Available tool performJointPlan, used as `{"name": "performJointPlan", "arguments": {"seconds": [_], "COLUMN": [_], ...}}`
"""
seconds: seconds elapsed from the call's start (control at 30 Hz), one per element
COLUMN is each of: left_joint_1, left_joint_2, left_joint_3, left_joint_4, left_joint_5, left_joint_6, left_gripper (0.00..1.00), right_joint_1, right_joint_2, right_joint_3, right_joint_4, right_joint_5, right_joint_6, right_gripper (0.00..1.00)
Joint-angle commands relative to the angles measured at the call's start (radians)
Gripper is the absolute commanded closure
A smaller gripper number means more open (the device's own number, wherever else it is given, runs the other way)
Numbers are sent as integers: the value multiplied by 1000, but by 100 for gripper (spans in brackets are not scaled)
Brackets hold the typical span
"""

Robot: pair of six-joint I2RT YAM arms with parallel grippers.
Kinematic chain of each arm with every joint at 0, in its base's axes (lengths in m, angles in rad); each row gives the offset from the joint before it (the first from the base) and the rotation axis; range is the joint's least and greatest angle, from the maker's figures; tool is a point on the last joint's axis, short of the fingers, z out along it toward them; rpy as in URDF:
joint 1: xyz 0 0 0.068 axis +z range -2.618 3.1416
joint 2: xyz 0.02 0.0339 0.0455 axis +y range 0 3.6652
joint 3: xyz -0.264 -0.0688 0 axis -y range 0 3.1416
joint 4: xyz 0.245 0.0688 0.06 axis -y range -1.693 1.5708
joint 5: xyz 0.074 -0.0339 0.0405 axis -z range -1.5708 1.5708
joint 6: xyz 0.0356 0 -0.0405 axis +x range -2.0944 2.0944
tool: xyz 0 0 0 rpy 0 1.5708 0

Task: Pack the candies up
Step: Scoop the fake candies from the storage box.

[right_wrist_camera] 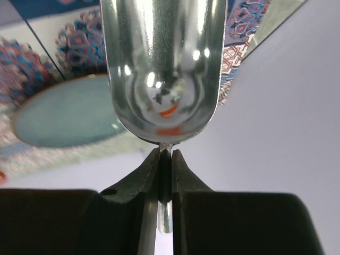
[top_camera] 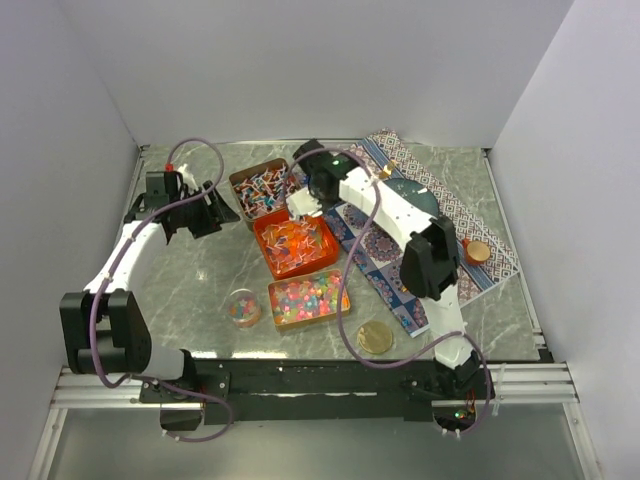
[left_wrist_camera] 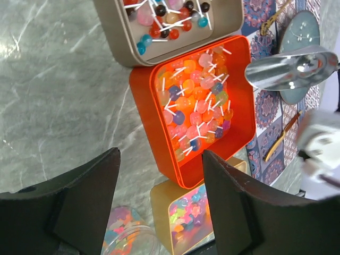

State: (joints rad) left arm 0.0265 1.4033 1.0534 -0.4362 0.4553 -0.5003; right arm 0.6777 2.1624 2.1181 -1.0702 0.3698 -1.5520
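The candies fill three tins. Red, black and blue lollipops lie in the brown tin (top_camera: 262, 189) (left_wrist_camera: 170, 24), orange and pink lollipops in the orange tin (top_camera: 295, 246) (left_wrist_camera: 194, 103), and multicoloured jellies in the gold tin (top_camera: 308, 298) (left_wrist_camera: 194, 212). A small clear jar (top_camera: 243, 307) (left_wrist_camera: 125, 236) holds some jellies. My left gripper (top_camera: 214, 212) (left_wrist_camera: 159, 196) hovers open over the table left of the tins, nothing between its fingers. My right gripper (top_camera: 302, 204) (right_wrist_camera: 165, 154) is shut on the handle of a metal scoop (left_wrist_camera: 289, 71) (right_wrist_camera: 164, 69) above the orange tin's far edge. The scoop looks empty.
A patterned mat (top_camera: 440, 215) lies at the right with a teal plate (top_camera: 418, 192) (left_wrist_camera: 304, 34) (right_wrist_camera: 64, 119) and a small orange dish (top_camera: 477, 252) on it. A round gold lid (top_camera: 376, 337) rests near the front. White walls close in the table.
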Motion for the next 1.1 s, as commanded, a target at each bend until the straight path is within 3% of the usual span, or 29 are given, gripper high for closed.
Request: {"name": "performJointPlan", "arguments": {"seconds": [0.0,0.23,0.47,0.73,1.07], "left_joint_1": [12,52,84,105,108], "left_joint_2": [-39,-73,-147,-181,-181], "left_joint_3": [-19,-58,-113,-130,-139], "left_joint_4": [36,47,59,73,94], "left_joint_5": [-12,12,42,52,49], "left_joint_6": [-46,-47,-52,-61,-73], "left_gripper": [31,30,28,27,26], "right_joint_1": [45,120,161,201,276], "right_joint_2": [-21,-9,114,93,77], "right_joint_3": [-24,-152,-70,-190,-141], "right_joint_4": [73,219,216,268,81], "right_joint_5": [185,365,524,534,365], "right_joint_6": [-190,-316,-306,-341,-229], "right_gripper": [100,100,100,100,100]}}
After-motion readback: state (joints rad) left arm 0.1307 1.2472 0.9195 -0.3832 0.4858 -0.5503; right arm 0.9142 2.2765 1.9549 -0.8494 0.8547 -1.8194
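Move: The right hand already holds the scoop. The orange box of candies lies about 8 cm to its left, 8 cm back towards the base and some 15 cm below. Relative to that hand, the gray candy box is roughly 16 cm left and 6 cm farther out, and the bead box is some 22 cm back and 4 cm left. From the empty left hand, the orange box is about 13 cm right, 2 cm ahead and 15 cm below. Still pinching the scoop's handle, the right hand carries the bowl in over the orange box. It goes about 7 cm left, sinks 3 cm and draws back a little near the end, while the wrist rolls some 30 degrees, left side down. Whether the bowl touches the candies can't be seen. The left hand, empty and open, eases about 3 cm left and back, away from the box. ##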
